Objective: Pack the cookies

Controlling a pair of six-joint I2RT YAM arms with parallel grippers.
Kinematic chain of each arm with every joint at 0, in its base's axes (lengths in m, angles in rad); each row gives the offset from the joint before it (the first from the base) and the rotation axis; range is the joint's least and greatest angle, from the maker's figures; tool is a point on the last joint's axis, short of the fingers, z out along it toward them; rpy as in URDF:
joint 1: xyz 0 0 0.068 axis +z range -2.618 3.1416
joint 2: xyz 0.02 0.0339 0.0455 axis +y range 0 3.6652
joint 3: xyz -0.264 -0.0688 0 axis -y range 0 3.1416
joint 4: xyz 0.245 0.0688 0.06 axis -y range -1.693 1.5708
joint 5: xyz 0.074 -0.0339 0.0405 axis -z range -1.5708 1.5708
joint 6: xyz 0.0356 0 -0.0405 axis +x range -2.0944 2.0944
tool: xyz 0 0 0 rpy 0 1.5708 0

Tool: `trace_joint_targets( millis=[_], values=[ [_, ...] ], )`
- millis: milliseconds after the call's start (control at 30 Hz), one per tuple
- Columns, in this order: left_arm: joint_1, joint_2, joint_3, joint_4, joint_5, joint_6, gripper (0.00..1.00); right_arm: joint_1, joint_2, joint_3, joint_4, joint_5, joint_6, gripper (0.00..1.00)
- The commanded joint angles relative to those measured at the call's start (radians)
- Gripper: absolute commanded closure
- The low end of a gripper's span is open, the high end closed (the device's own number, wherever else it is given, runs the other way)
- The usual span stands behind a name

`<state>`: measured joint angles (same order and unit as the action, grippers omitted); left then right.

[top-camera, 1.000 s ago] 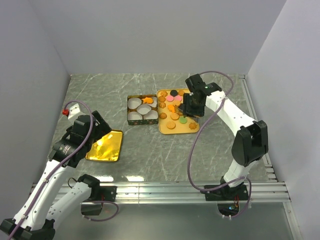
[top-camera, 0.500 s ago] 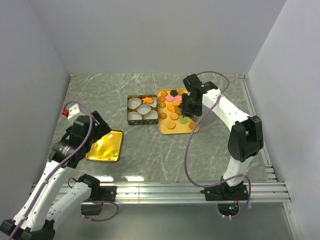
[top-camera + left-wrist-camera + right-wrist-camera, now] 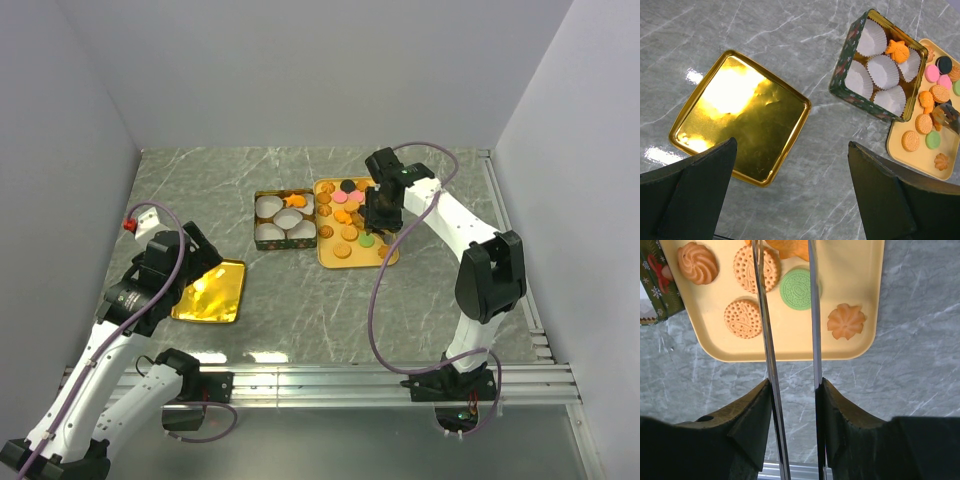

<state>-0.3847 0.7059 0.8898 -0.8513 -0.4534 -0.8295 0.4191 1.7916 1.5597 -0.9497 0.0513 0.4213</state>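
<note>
The cookies [image 3: 345,215] lie spread over a pale yellow tray [image 3: 330,258]: golden rounds [image 3: 742,318], a green one [image 3: 796,289], an orange flower [image 3: 846,321]. An orange cookie [image 3: 897,50] sits in a paper cup of the green tin [image 3: 842,67]. My right gripper [image 3: 381,222] hangs low over the tray, its long metal blades [image 3: 764,340] on either side of an orange cookie [image 3: 790,247]. The top edge of the right wrist view cuts off the blade tips, so contact is unclear. My left gripper [image 3: 792,145] is wide open above bare table beside the gold lid [image 3: 740,115].
The tin [image 3: 286,221] stands just left of the tray and holds several white paper cups [image 3: 882,70]. The gold lid [image 3: 210,292] lies face up at the left, near my left arm. Grey walls close in the marble table on three sides.
My right gripper has shifted slightly left and back over the tray, and its blades have drawn closer together. The left arm has not moved.
</note>
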Motion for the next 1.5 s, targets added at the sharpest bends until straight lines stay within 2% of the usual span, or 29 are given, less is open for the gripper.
trace_joint_targets(
  millis=[0,200,633,1033,1467],
  values=[
    [0.004,-0.002,0.011,0.014,-0.011,0.001,0.0,0.004,-0.027,0.046,0.008,0.015,-0.004,0.82],
    [0.004,-0.003,0.011,0.015,-0.013,0.001,0.01,0.003,-0.064,0.088,-0.026,0.015,0.005,0.87],
    [0.006,-0.002,0.009,0.015,-0.01,0.004,0.01,0.007,-0.08,0.31,-0.104,-0.048,0.016,0.86],
    [0.006,0.001,0.008,0.023,0.001,0.009,0.01,0.118,0.112,0.618,-0.115,-0.183,0.033,0.84],
    [0.004,0.014,0.006,0.028,0.015,0.015,0.01,0.233,0.328,0.754,-0.001,-0.243,0.085,0.83]
  ],
)
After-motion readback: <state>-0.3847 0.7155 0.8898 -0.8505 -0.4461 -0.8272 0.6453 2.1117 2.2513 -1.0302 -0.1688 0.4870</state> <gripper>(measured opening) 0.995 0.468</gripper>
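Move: The right hand already holds the tongs shut on an orange cookie about 10 cm ahead and 7 cm to its left. The box it goes to lies some 27 cm left and 11 cm ahead, 10 cm lower, with the fish cookie in its far part about 15 cm ahead and 24 cm left. The tray's middle is roughly 11 cm ahead and 9 cm left. From the left hand the box is about 23 cm ahead and 20 cm right. The right hand, keeping the tongs shut, lifts the cookie about 14 cm, swings 18 cm left and lowers towards the box. ##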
